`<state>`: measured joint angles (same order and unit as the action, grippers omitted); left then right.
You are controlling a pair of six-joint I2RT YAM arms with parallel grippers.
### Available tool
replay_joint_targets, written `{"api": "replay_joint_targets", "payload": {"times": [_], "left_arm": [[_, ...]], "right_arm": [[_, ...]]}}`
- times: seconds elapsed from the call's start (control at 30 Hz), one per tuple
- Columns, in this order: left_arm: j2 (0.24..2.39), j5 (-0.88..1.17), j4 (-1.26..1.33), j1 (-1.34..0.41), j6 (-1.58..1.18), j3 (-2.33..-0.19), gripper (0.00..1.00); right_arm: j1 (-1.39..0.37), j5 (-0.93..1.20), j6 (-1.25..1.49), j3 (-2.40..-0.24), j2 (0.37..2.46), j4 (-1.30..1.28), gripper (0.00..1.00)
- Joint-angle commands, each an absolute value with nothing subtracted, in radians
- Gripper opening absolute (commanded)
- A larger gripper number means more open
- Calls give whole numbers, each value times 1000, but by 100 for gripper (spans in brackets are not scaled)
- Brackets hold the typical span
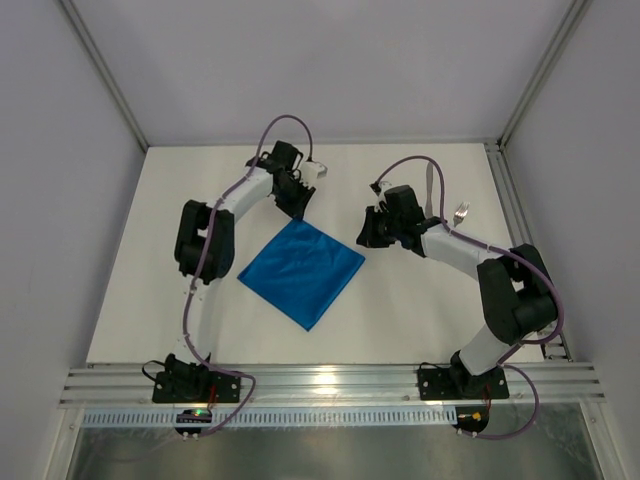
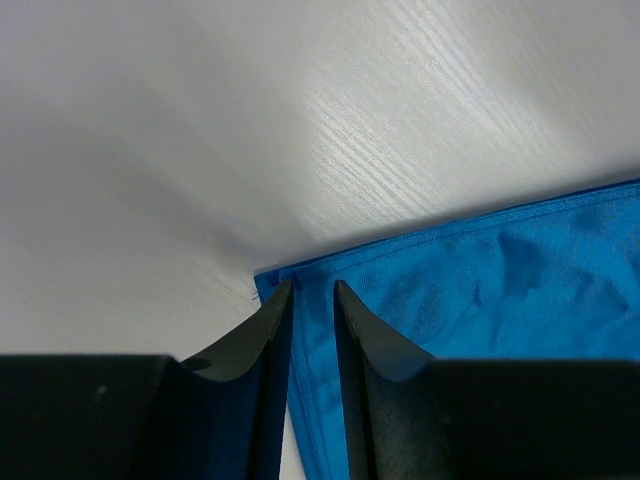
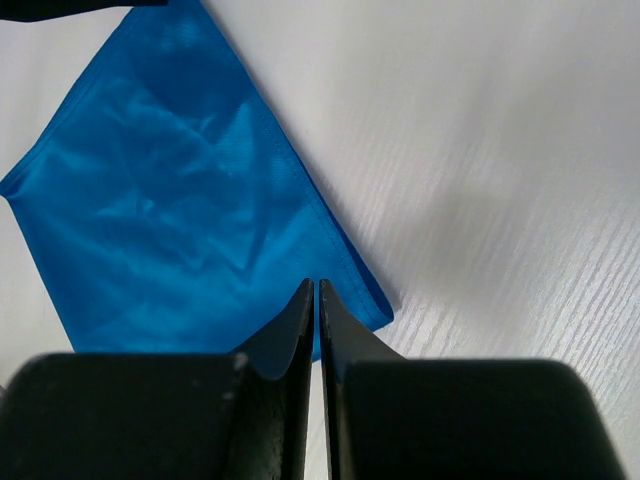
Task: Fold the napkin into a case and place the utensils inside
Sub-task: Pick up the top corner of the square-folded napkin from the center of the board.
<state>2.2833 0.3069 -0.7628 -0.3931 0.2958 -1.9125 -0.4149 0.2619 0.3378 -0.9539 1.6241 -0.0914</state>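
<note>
The bright blue napkin (image 1: 300, 272) lies flat on the table as a diamond, unfolded. My left gripper (image 1: 295, 207) is down at its far corner. In the left wrist view its jaws (image 2: 312, 290) stand a narrow gap apart, and the napkin (image 2: 480, 280) corner and hem run between them. My right gripper (image 1: 366, 236) is at the napkin's right corner, shut. In the right wrist view its tips (image 3: 317, 288) hover over the napkin (image 3: 170, 200) with no cloth visibly pinched. The knife (image 1: 432, 190) and fork (image 1: 459, 211) lie at the back right, behind the right arm.
The white table ends in metal rails on the right (image 1: 515, 210) and along the near edge (image 1: 330, 382), where the arm bases are bolted. Grey walls enclose the back and sides.
</note>
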Motion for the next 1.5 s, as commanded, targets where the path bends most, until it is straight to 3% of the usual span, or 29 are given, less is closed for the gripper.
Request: {"api": "replay_joint_targets", "payload": {"times": [0.0,1.03,1.33,1.47], "left_arm": [[2304,307,-753,-402,310,-1930,24],[2279,103,-716,-445,365,-1884,29],[2264,107,-718,-456,365,-1842,2],[2226,121,-707,-462,362,-1832,0]], "right_arm": [[-413,270,330,-953,1624,-63,7],[-410,291,327,-946,1615,-61,7],[-408,298,325,-942,1611,-57,7],[-410,302,330,-945,1612,-54,7]]}}
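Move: The napkin's top corner lies just under the left hand's fingers, about 1 cm ahead, 1 cm to its left and some 2 cm down. From that corner, the napkin's right corner is roughly 14 cm to the right and 10 cm nearer the base; its left corner is about 12 cm to the left and 15 cm nearer. The right hand has the top corner about 10 cm ahead, 14 cm to its left and 6 cm below. Left fingertips come down onto the napkin's top corner, sinking about 1.5 cm, and stay low. They then creep about 1 cm forward and slightly left while the wrist tilts some 10 degrees, bringing the fingers nearer upright, and at last close fully to pinch the cloth just inside the tip. ##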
